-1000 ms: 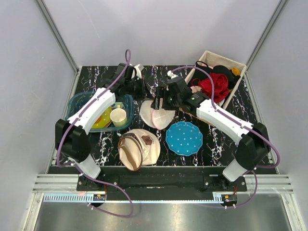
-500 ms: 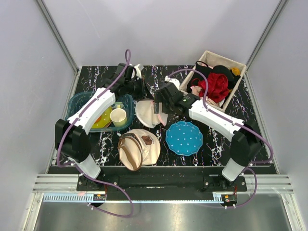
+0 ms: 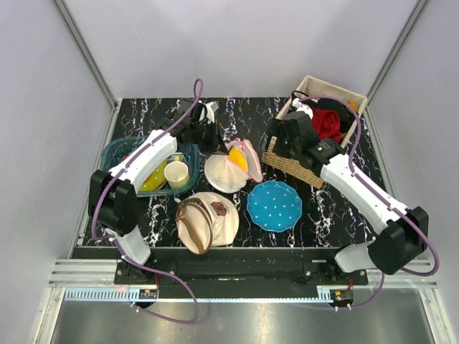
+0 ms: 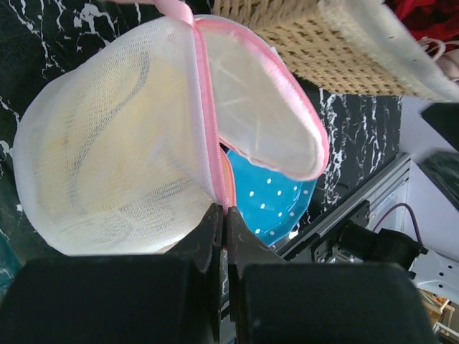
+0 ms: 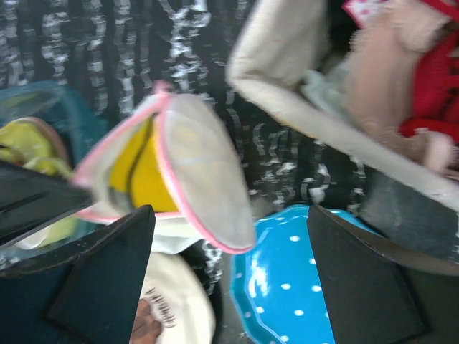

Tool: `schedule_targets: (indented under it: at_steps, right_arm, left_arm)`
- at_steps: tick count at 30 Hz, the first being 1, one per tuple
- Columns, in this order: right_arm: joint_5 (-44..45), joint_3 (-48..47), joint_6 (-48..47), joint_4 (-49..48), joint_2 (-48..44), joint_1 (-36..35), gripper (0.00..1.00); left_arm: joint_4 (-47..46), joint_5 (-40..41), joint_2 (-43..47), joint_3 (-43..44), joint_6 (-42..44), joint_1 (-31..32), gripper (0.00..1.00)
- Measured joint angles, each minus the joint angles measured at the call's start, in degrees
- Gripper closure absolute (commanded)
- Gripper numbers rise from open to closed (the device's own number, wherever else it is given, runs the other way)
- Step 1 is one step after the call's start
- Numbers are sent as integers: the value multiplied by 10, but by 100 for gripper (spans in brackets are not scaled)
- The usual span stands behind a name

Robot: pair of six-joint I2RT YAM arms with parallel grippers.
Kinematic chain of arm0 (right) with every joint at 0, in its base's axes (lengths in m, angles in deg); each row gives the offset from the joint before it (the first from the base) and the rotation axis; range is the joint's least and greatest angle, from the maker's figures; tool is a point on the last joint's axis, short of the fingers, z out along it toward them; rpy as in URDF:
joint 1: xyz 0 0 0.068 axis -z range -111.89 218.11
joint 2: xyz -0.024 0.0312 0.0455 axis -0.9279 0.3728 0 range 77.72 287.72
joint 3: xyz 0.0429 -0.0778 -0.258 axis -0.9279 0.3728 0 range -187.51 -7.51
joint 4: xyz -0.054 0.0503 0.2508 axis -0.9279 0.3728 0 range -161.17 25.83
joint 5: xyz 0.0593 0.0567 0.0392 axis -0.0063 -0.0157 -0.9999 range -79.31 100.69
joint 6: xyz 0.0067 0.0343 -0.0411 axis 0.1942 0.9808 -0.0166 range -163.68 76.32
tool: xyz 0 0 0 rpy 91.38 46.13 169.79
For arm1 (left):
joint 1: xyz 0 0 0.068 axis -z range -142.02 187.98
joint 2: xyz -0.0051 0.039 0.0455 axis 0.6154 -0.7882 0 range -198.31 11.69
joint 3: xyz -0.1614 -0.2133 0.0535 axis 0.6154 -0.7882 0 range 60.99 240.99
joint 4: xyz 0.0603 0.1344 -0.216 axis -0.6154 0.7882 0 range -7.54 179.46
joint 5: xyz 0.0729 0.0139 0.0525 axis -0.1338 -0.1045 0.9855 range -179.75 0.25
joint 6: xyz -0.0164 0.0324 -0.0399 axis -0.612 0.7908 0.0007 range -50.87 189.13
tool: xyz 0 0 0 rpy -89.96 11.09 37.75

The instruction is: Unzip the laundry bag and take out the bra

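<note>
The laundry bag (image 3: pixel 224 172) lies mid-table, a white mesh pouch with a pink rim. It is unzipped and its lid flap (image 3: pixel 251 159) stands up. A yellow bra (image 3: pixel 238 158) shows inside. My left gripper (image 3: pixel 219 143) is at the bag's far edge. In the left wrist view this gripper (image 4: pixel 225 222) is shut on the bag's pink zipper rim (image 4: pixel 208 107). My right gripper (image 3: pixel 275 145) is open and empty, right of the bag beside the basket. The right wrist view shows this gripper (image 5: pixel 229 287) wide apart above the bag (image 5: pixel 197 165) and the bra (image 5: pixel 140 172).
A wicker basket (image 3: pixel 290 166) of clothes stands at the back right. A blue dotted plate (image 3: pixel 274 206) lies in front of the bag. A beige canvas bag (image 3: pixel 208 218) lies front centre. A teal bin (image 3: pixel 118 152) with a cup (image 3: pixel 176 174) is on the left.
My right gripper has left the bag and swung right, up toward the basket. The bag's lid now stands open and the yellow bra shows. The left gripper still holds the rim.
</note>
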Motion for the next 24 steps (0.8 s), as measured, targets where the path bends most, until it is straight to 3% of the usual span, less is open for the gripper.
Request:
schedule_targets:
  at_steps: [4, 7, 9, 15, 24]
  right_arm:
    - [-32, -4, 17, -33, -15, -31, 20]
    - [-47, -15, 23, -48, 3, -66, 38]
    - [-61, -28, 24, -59, 27, -84, 44]
    - [-101, -44, 32, -106, 125, -108, 46]
    - [-80, -48, 30, -106, 228, -99, 46]
  left_arm:
    - [1, 0, -19, -7, 8, 0, 100]
    - [4, 1, -28, -14, 12, -1, 100]
    - [7, 1, -31, -14, 14, -2, 100]
    - [7, 1, -33, -15, 19, -10, 100]
    - [9, 0, -33, -34, 23, -23, 100]
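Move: The yellow bra in the open laundry bag is roughly 13 cm to the left of my right hand, barely 1 cm ahead and some 12 cm lower. From the same hand, the basket's middle is about 12 cm ahead, 9 cm right and 12 cm down, while the dotted plate is some 14 cm back, 3 cm left and 20 cm down. My left hand already pinches the bag's pink edge; from it the yellow bra is about 2 cm ahead, 4 cm right and 9 cm below. I swing my right hand about 13 cm left, away from the basket, with a slight rise first, then drop it some 13 cm from that crest towards the yellow bra in the bag mouth. On the way its fingers close to about half open and the wrist turns some 15 degrees counter-clockwise. My left hand keeps its pinch on the bag's edge and lowers it about 5 cm, drifting slightly left. ##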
